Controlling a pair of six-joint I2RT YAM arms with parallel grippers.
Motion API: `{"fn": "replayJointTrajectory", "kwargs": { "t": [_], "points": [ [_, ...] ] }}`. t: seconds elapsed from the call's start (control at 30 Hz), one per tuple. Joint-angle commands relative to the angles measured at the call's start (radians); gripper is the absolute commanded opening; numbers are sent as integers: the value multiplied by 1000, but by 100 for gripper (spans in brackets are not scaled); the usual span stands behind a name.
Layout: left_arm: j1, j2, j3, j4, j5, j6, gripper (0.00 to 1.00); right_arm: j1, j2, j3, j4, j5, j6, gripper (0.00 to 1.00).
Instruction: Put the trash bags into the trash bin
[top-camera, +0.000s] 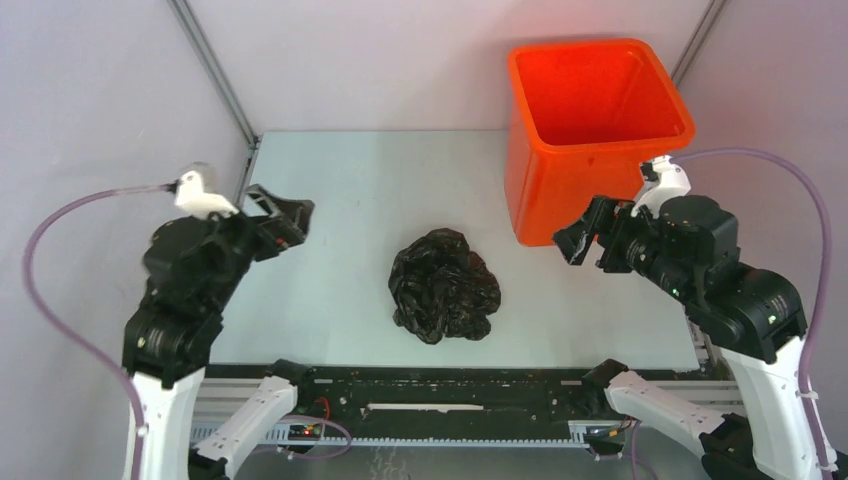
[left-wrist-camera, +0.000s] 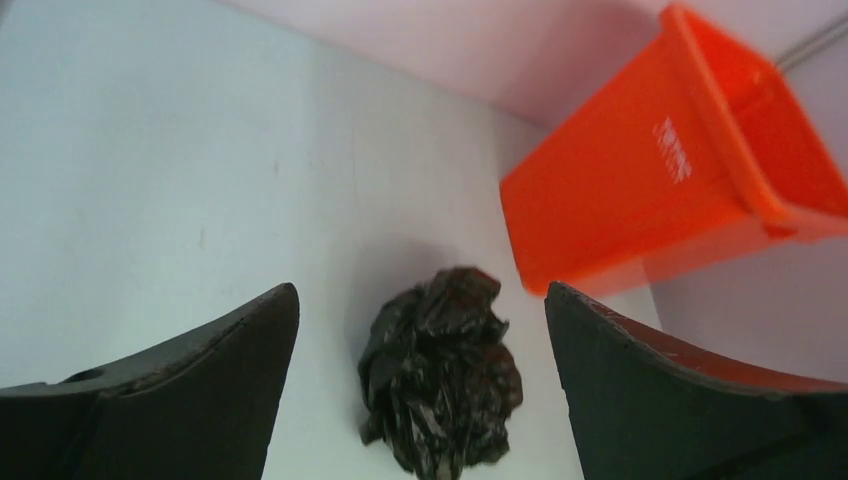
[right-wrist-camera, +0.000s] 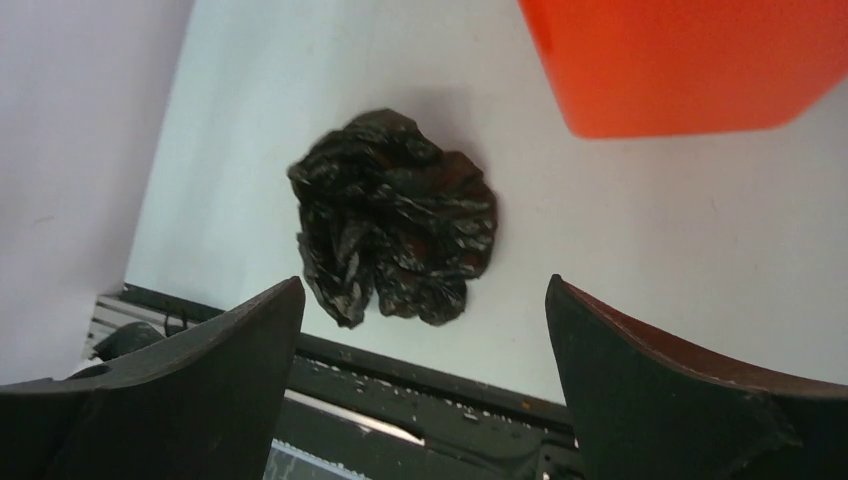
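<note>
The black trash bag (top-camera: 444, 285) lies crumpled in a ball on the table's middle, apart from both arms. It shows in the left wrist view (left-wrist-camera: 440, 372) and the right wrist view (right-wrist-camera: 392, 217). The orange trash bin (top-camera: 592, 125) stands upright and open at the back right; it also shows in the left wrist view (left-wrist-camera: 665, 165) and the right wrist view (right-wrist-camera: 680, 60). My left gripper (top-camera: 282, 214) is open and empty, above the table left of the bag. My right gripper (top-camera: 582, 236) is open and empty, right of the bag, just in front of the bin.
The pale table (top-camera: 350, 190) is bounded by light walls and metal frame posts (top-camera: 215, 70). A black rail (top-camera: 440, 385) runs along the near edge, between the arm bases.
</note>
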Motion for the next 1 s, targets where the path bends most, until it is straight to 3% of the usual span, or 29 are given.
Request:
{"fn": "replayJointTrajectory", "kwargs": {
  "t": [0.0,0.13,0.33,0.67,0.83,0.97],
  "points": [
    [-137,69,-103,80,-72,-57,98,-13,-12,-54,-54,-4,50,100],
    [-259,138,-202,162,-63,-98,99,-19,-23,-118,-61,-34,62,100],
    [-341,296,-282,210,18,-109,100,-23,-44,-215,-25,-122,79,100],
    [-370,636,-195,104,73,110,100,-26,-24,-377,39,-282,75,100],
    [-378,747,-211,204,271,101,99,-27,-10,-449,106,-313,83,100],
    [-397,813,-230,308,370,35,93,-29,18,-476,185,-299,84,100]
  ]
}}
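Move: The black trash bag lies about 26 cm to the left hand's right, level with it in reach and some 37 cm below. From the right hand the bag is roughly 23 cm to the left, 2 cm ahead and 34 cm down. The trash bin's middle stands about 23 cm farther out than the bag and some 30 cm to the right of it. Down and to the right, fast, the left hand swoops in over the bag's outer left edge with its fingers wide open, sinking about 29 cm while the wrist tips steeply down and turns clockwise. The right hand, also open, drops some 15 cm with a little leftward drift towards the bag, tipping its fingers further down. ##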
